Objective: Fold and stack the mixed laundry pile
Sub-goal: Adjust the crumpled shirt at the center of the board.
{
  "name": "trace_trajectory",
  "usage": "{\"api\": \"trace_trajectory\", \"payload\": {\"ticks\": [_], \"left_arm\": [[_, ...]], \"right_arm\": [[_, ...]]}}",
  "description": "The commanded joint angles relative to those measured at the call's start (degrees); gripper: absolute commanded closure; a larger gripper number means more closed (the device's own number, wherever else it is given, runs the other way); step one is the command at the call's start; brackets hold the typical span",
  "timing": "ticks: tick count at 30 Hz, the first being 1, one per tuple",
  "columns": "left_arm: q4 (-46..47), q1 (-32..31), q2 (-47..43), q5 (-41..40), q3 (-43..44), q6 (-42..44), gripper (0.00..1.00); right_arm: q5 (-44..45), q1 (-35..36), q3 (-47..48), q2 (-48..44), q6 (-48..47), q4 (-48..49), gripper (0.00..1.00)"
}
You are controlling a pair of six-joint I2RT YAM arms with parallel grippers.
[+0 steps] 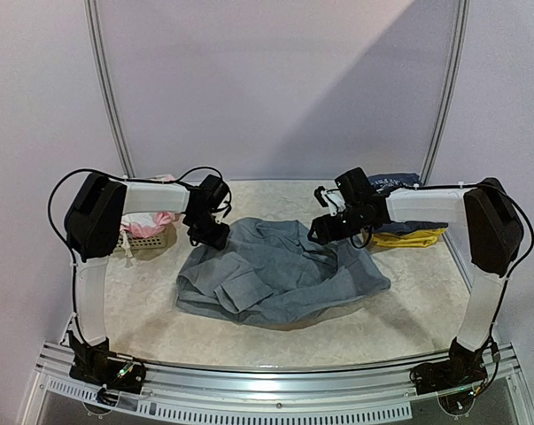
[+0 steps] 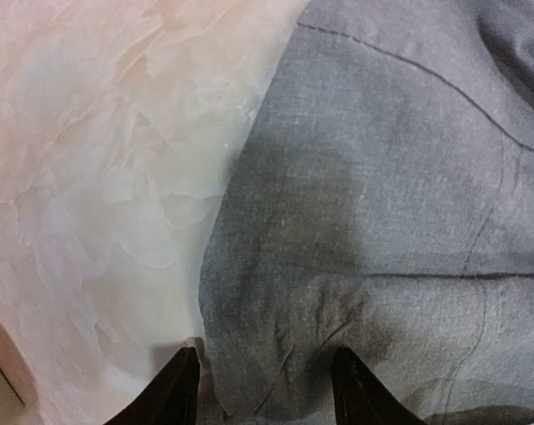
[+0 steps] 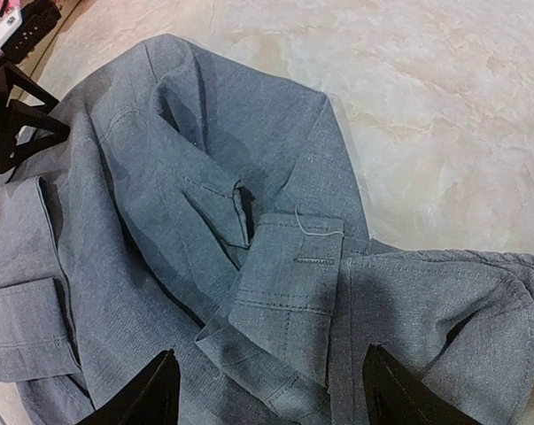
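Observation:
Of the mixed laundry pile, the large grey shirt lies crumpled in the middle of the table. My left gripper is low over its far left edge. In the left wrist view its jaws stand apart, one finger over bare table and the other over cloth, with a wrinkled corner of the shirt between them. My right gripper hovers over the far right part, and it is open above a folded-over sleeve cuff, not touching the shirt.
A pale lattice basket with a pink piece in it sits at the left behind my left arm. A navy garment and a yellow cloth lie at the far right. The left gripper's fingers show at the right wrist view's left edge.

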Motion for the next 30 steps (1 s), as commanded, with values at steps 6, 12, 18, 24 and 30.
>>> {"api": "trace_trajectory", "payload": {"ticks": [6,12,18,24,30], "left_arm": [[2.68,1.16,2.41,3.01,0.84,0.25,0.98],[7.73,1.05,-6.82,2.14,-6.69,-1.01,1.0],[11.76,0.62,-17.47,0.52,-14.22,-2.5,1.0],[15.2,-0.25,-27.24,-1.75,-21.09,-4.41,1.0],[17.1,-0.45,-31.79,-2.37,-27.45,-5.7,1.0]], "right_arm": [[-0.36,0.44,1.58,1.75,-0.22,-1.46,0.28],[0.36,0.37,1.03,1.32,0.85,-1.28,0.28],[-0.09,0.48,0.05,2.29,2.25,0.55,0.28],[0.44,0.51,-0.49,2.1,2.71,1.54,0.28],[1.05,0.52,0.07,1.6,3.07,2.46,0.28]]}}
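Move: The crumpled shirt's far-left edge lies right between the left hand's open fingers, barely 1 cm below the hand point. The shirt's middle is some 17 cm to that hand's right and 9 cm back; its turned-up flap is about 8 cm right and 14 cm back. The basket stands roughly 21 cm left and 6 cm ahead. From the right hand, that far-left edge is about 30 cm left, 2 cm ahead and 8 cm below. Shut the left gripper fully to pinch the shirt's far-left edge. Keeping that pinch, lift it about 11 cm off the board, drawing it back some 4 cm and slightly left towards the basket side, while the fingertips tilt forward by around 20 degrees. Keep the right gripper wide open and nearly still over the shirt's far-right part. ##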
